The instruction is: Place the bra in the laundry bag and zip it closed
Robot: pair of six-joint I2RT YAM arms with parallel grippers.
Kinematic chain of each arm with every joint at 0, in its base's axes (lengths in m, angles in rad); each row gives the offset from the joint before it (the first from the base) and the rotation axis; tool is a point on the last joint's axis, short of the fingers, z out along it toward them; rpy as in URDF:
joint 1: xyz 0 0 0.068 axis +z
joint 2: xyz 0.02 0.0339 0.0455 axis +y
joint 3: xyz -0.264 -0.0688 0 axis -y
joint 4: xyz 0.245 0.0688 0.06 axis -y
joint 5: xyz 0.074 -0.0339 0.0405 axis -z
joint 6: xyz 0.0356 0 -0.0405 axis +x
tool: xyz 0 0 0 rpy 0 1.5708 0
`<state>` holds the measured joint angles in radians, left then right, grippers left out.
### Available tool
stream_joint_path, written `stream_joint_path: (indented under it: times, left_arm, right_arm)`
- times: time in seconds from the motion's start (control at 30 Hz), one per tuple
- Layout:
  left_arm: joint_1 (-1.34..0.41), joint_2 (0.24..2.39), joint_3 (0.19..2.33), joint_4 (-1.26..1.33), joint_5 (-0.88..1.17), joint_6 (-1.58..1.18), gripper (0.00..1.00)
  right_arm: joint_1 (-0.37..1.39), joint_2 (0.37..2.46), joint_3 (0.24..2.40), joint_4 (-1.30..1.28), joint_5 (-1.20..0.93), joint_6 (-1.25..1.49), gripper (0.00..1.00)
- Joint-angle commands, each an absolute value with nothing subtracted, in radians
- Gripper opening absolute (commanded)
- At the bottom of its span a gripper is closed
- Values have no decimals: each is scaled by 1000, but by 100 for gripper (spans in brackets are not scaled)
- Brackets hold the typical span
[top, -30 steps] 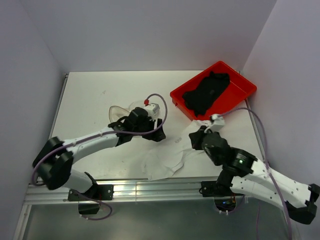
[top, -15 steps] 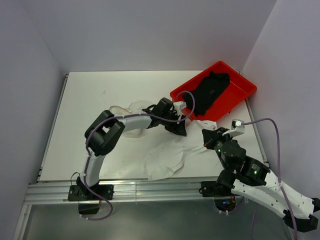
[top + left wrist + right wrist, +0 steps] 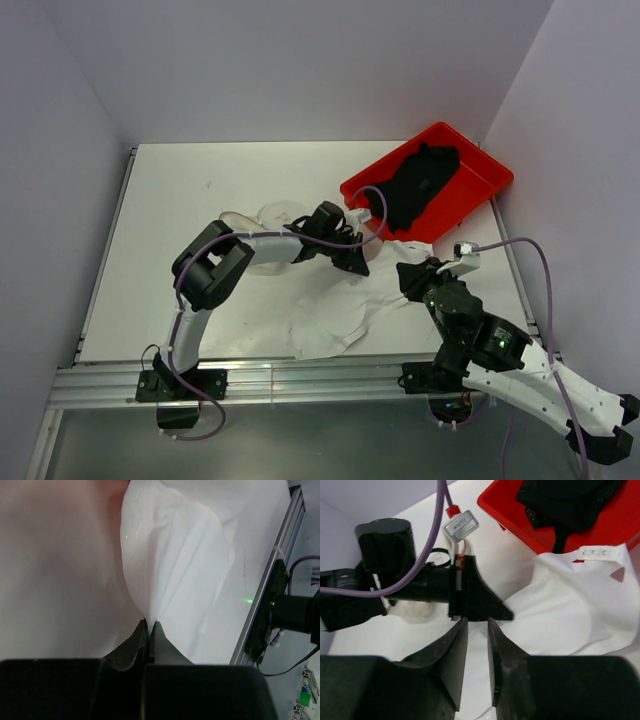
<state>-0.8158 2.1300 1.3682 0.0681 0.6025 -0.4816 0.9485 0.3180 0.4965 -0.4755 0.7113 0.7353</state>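
The bra [image 3: 335, 312] is a white garment spread flat on the table in front of the red tray; its hook-and-eye tab [image 3: 598, 553] shows in the right wrist view. My left gripper [image 3: 352, 262] reaches across to the bra's upper edge and is shut on a pinched fold of the fabric [image 3: 149, 624]. Just right of it, my right gripper [image 3: 410, 274] hovers over the same garment, its jaws a narrow gap apart [image 3: 477, 622] with nothing between them. The laundry bag [image 3: 266, 224], translucent white mesh, lies behind the left arm [image 3: 415, 614], partly hidden by it.
A red tray [image 3: 480, 190] at the back right holds a black lacy garment [image 3: 415, 185]. The left arm's purple cable [image 3: 432, 535] loops above its wrist. The two grippers are very close together. The table's metal front rail [image 3: 280, 580] runs near the arm bases.
The left arm swung from the laundry bag over to the bra, and its jaws have closed on the fabric. The right gripper shifted a little to the right and parted slightly.
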Motion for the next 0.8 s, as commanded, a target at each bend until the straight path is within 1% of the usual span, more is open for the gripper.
stream_joint_path:
  times: [0.0, 0.07, 0.1, 0.17, 0.2, 0.23, 0.27, 0.33, 0.43, 0.57, 0.67, 0.7, 0.77]
  left_arm:
    - [-818, 1993, 1273, 199, 574, -540, 0]
    - [-818, 1919, 1206, 221, 502, -560, 0]
    - [-819, 1843, 1187, 224, 473, -569, 0]
    - [-819, 1764, 1122, 250, 424, -590, 0]
    - [-819, 1685, 1102, 259, 388, -597, 0]
    - [-818, 1651, 1083, 265, 367, -600, 0]
    - [-819, 1614, 1056, 267, 350, -600, 0]
    - [-818, 1519, 1029, 279, 296, -600, 0]
    - [-818, 1405, 968, 324, 209, -618, 0]
    - [-816, 1266, 908, 376, 190, -643, 0]
    - [-816, 1206, 902, 354, 169, -638, 0]
    - [-816, 1172, 900, 348, 170, -637, 0]
    - [-818, 1131, 899, 342, 186, -640, 0]
  right_arm:
    - [940, 348, 506, -419, 680, 716, 33]
    - [937, 376, 500, -373, 637, 678, 48]
    - [934, 388, 499, -321, 570, 657, 56]
    - [931, 435, 505, -251, 507, 647, 64]
    - [933, 448, 508, -230, 459, 652, 71]
    - [931, 460, 515, -213, 442, 655, 74]
    - [931, 477, 520, -183, 427, 658, 75]
    - [930, 489, 541, -178, 414, 682, 80]
    - [931, 512, 567, -192, 416, 736, 83]
    - [930, 497, 543, -97, 353, 782, 88]
    - [930, 463, 531, -51, 309, 795, 91]
    - [930, 459, 532, -34, 302, 787, 93]
    - [930, 459, 548, -38, 308, 769, 94]
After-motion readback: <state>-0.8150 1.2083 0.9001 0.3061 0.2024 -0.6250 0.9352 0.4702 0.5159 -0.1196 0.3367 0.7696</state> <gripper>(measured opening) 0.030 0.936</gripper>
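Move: The left fingers already pinch the white bra at its far side; its middle spreads about 7 cm back from that hand, 3 cm to the left and a couple of centimetres below. From that hand, the laundry bag lies some 27 cm left and 7 cm farther out, and the red bin about 24 cm ahead and 17 cm right. For the right hand, the bra's middle is about 8 cm left, level fore-and-aft, and roughly 17 cm below. Leftward at first, then sharply up, the left hand keeps its pinch and hoists the bra off the table, rising some 26 cm while drifting about 11 cm left; its fingers tilt up towards level and swing counter-clockwise. The right hand travels about 9 cm left towards the raised cloth, rising 5 cm late on, turning about 20 degrees counter-clockwise and opening wide. ##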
